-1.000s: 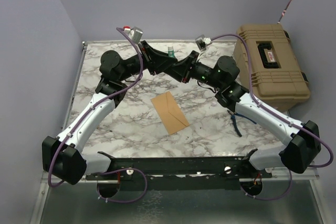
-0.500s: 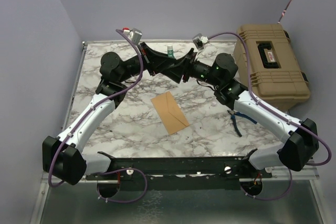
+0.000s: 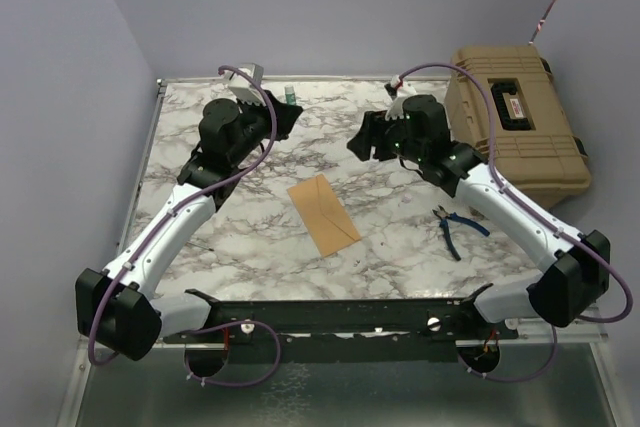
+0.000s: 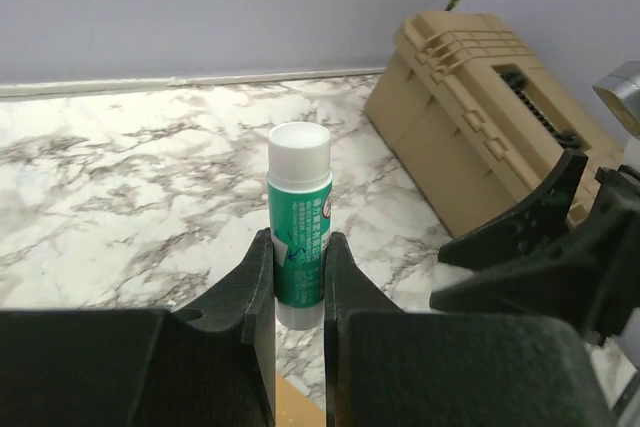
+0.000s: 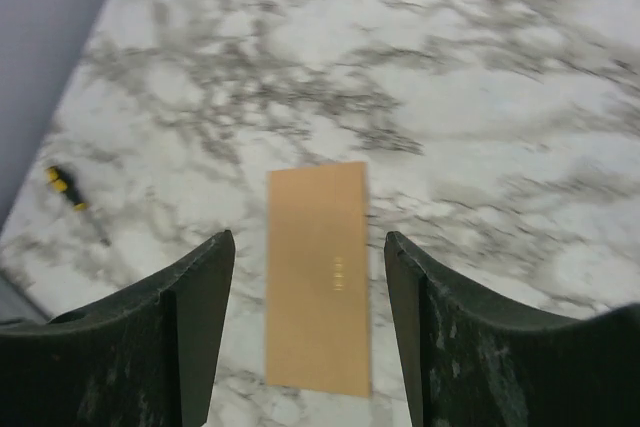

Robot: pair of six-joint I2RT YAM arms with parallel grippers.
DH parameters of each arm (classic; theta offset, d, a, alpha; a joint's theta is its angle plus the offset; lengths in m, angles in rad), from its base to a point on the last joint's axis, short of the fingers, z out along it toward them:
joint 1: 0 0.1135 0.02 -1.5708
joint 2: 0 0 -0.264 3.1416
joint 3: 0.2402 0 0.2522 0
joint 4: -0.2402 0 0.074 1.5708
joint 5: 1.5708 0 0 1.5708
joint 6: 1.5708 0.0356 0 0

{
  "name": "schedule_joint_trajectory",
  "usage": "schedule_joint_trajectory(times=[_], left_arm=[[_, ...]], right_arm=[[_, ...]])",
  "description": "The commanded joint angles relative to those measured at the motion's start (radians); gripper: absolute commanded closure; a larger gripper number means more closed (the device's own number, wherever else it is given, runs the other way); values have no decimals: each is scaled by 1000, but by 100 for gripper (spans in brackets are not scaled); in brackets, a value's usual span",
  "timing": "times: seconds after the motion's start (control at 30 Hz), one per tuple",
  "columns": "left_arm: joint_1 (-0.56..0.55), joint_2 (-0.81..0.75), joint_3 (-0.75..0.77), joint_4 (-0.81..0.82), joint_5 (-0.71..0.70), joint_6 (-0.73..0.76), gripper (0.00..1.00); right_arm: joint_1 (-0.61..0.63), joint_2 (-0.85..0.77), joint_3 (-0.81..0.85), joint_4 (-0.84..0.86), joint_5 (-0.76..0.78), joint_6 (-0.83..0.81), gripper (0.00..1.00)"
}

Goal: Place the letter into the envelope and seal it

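Observation:
The orange-brown envelope [image 3: 323,213] lies flat on the marble table mid-way between the arms, its pointed end toward the back. It also shows below the right wrist camera, envelope [image 5: 318,277]. The letter shows in every view. My left gripper [image 3: 284,113] hovers at the back left, shut on an upright green glue stick [image 4: 300,237] with a white cap; the same glue stick [image 3: 291,94] pokes out above the fingers. My right gripper [image 3: 362,139] hangs open over the table behind the envelope. In its wrist view the right gripper [image 5: 308,239] has nothing between its fingers.
A tan hard case [image 3: 515,127] stands at the back right, also seen as the case [image 4: 480,117]. Blue-handled pliers [image 3: 455,227] lie right of the envelope. A small yellow-and-black screwdriver [image 5: 62,187] lies near the left wall.
The two grippers, joined at the glue stick at the back middle, have parted. The left drew back left keeping the stick; the right opened and swung away to the right.

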Motion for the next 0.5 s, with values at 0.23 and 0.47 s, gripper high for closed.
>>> schedule_joint_trajectory(times=[0.23, 0.47], left_arm=[[1, -47, -67, -29, -7, 54, 100], [2, -46, -88, -10, 34, 39, 100]], right_arm=[[-164, 311, 67, -504, 366, 114, 36], [-182, 363, -16, -466, 344, 148, 40]])
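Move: The closed envelope lies flat on the table, about 5 cm back from the open, empty right hand, 7 cm to its left and some 28 cm below. The pliers lie about 25 cm to that hand's right, 7 cm back and equally low. The glue stick in the left fingers stands roughly 14 cm to the right hand's left, 5 cm ahead and 8 cm higher. From the left hand the envelope is about 8 cm back, 6 cm right and 34 cm below. Down some 20 cm and about 13 cm to the right, the right hand swings away from the glue stick towards the bare table between envelope and pliers, bowing forward and then drawing back; its fingers stay open as they tip about 35 degrees downward, the wrist rolling and turning clockwise. Meanwhile the left hand keeps its hold on the capped stick and sinks about 3 cm. ##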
